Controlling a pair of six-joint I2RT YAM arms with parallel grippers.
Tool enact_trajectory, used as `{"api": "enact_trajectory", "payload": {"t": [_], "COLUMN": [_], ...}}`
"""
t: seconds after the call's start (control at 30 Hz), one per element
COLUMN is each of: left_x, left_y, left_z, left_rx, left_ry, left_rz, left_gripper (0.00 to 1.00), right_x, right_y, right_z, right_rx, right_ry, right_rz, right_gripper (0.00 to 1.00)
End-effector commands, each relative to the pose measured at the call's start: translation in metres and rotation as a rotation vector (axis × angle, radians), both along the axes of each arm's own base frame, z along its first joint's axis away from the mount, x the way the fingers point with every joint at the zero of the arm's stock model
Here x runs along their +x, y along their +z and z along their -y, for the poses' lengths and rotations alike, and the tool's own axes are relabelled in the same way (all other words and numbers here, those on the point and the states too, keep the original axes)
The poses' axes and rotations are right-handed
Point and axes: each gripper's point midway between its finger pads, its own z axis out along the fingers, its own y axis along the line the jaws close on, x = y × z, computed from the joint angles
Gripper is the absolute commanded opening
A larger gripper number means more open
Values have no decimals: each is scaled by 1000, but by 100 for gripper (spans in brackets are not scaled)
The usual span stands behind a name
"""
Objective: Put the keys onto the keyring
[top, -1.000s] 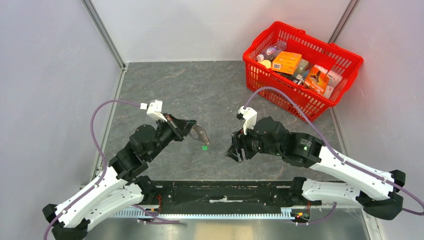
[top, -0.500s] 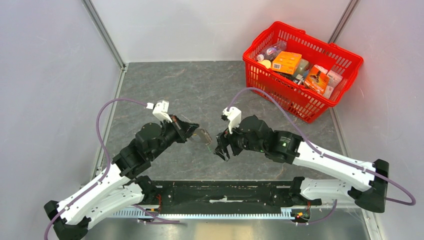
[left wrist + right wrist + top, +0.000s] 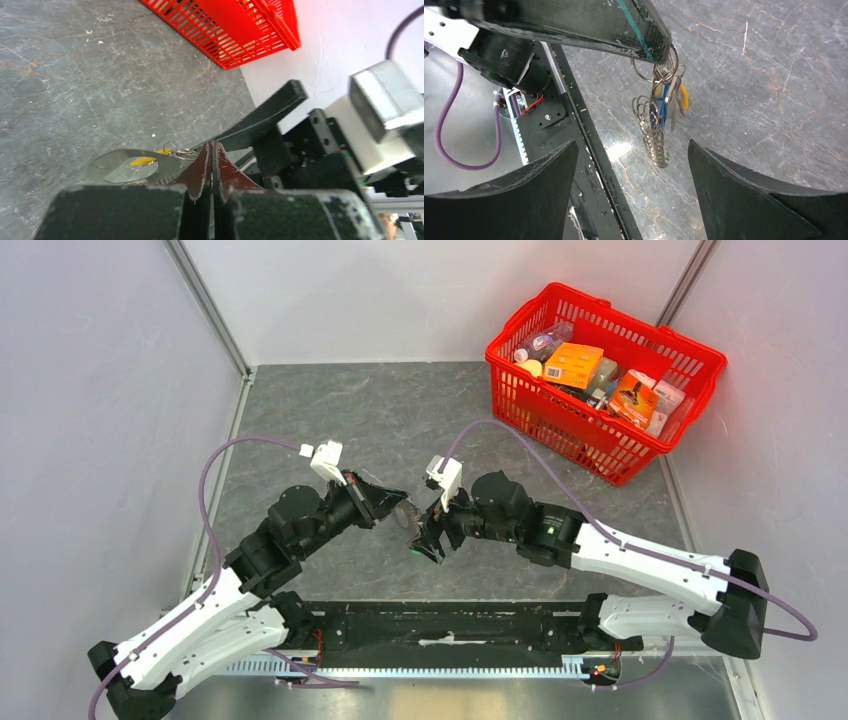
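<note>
My left gripper (image 3: 393,502) is shut on the keyring (image 3: 406,513) and holds it up above the table. In the right wrist view the metal ring (image 3: 659,65) hangs from the left gripper's fingertips (image 3: 644,35). Below it dangle a blue-headed key (image 3: 664,107), a yellow tag (image 3: 683,97), a spiral coil (image 3: 654,137) and a small green tag (image 3: 666,155). My right gripper (image 3: 633,146) is open, its fingers either side of the hanging bunch and just below it. In the left wrist view the left gripper (image 3: 212,146) is shut, with the looped coil (image 3: 112,161) to its left.
A red basket (image 3: 600,440) full of packaged goods stands at the back right, also seen as a red basket wall (image 3: 225,30) in the left wrist view. The black base rail (image 3: 450,625) runs along the near edge.
My right arm has swung left and come up close to the left gripper, its jaws opening wider. The left gripper has shifted slightly right with the keyring in it.
</note>
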Motion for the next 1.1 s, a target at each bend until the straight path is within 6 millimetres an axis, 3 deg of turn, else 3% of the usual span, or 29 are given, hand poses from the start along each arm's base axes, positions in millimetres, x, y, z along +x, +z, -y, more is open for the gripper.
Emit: {"api": "enact_trajectory", "payload": {"t": [0.0, 0.4, 0.77, 0.87, 1.07], "left_x": [-6, -16, -14, -13, -12], "left_y": [37, 43, 43, 45, 45], "left_z": [9, 14, 11, 11, 10], "left_rx": [-133, -194, -195, -203, -208], "left_ry": [-46, -99, -75, -69, -63], "left_rz": [45, 40, 41, 41, 42], "left_gripper": [2, 2, 2, 2, 2], "right_x": [0, 17, 17, 18, 25], "right_y": [-2, -3, -12, -14, -16], "right_z": [-17, -28, -31, -29, -20], "right_rx": [59, 152, 167, 175, 185], "right_ry": [30, -55, -76, -97, -162], "right_rz": [11, 17, -27, -37, -43], "right_gripper": [88, 85, 71, 63, 37]}}
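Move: The hanging coil of the key bunch is about 4 cm to the right hand's left, 3 cm ahead and 4 cm lower. The blue key hangs just above the coil at roughly the right hand's height, 3 cm ahead and 4 cm left, and the green tag at the bottom end is some 8 cm below that hand with the same offsets. From the left hand, whose shut fingertips hold the ring, the coil hangs about 8 cm below, 1 cm back and 1 cm to its right. The right hand goes in under the left fingertips to the hanging bunch, dropping almost 3 cm, rising slightly as it slides left and a little forward, then sinking again to end about 3.5 cm lower and 2.5 cm farther left, its wide-open fingers closing to about half around the coil as it turns roughly 10 degrees. The left hand keeps its pinch on the ring and brings the bunch to meet it, easing about 2 cm up and just over 1 cm back and right, with a slight roll, then holding still. ##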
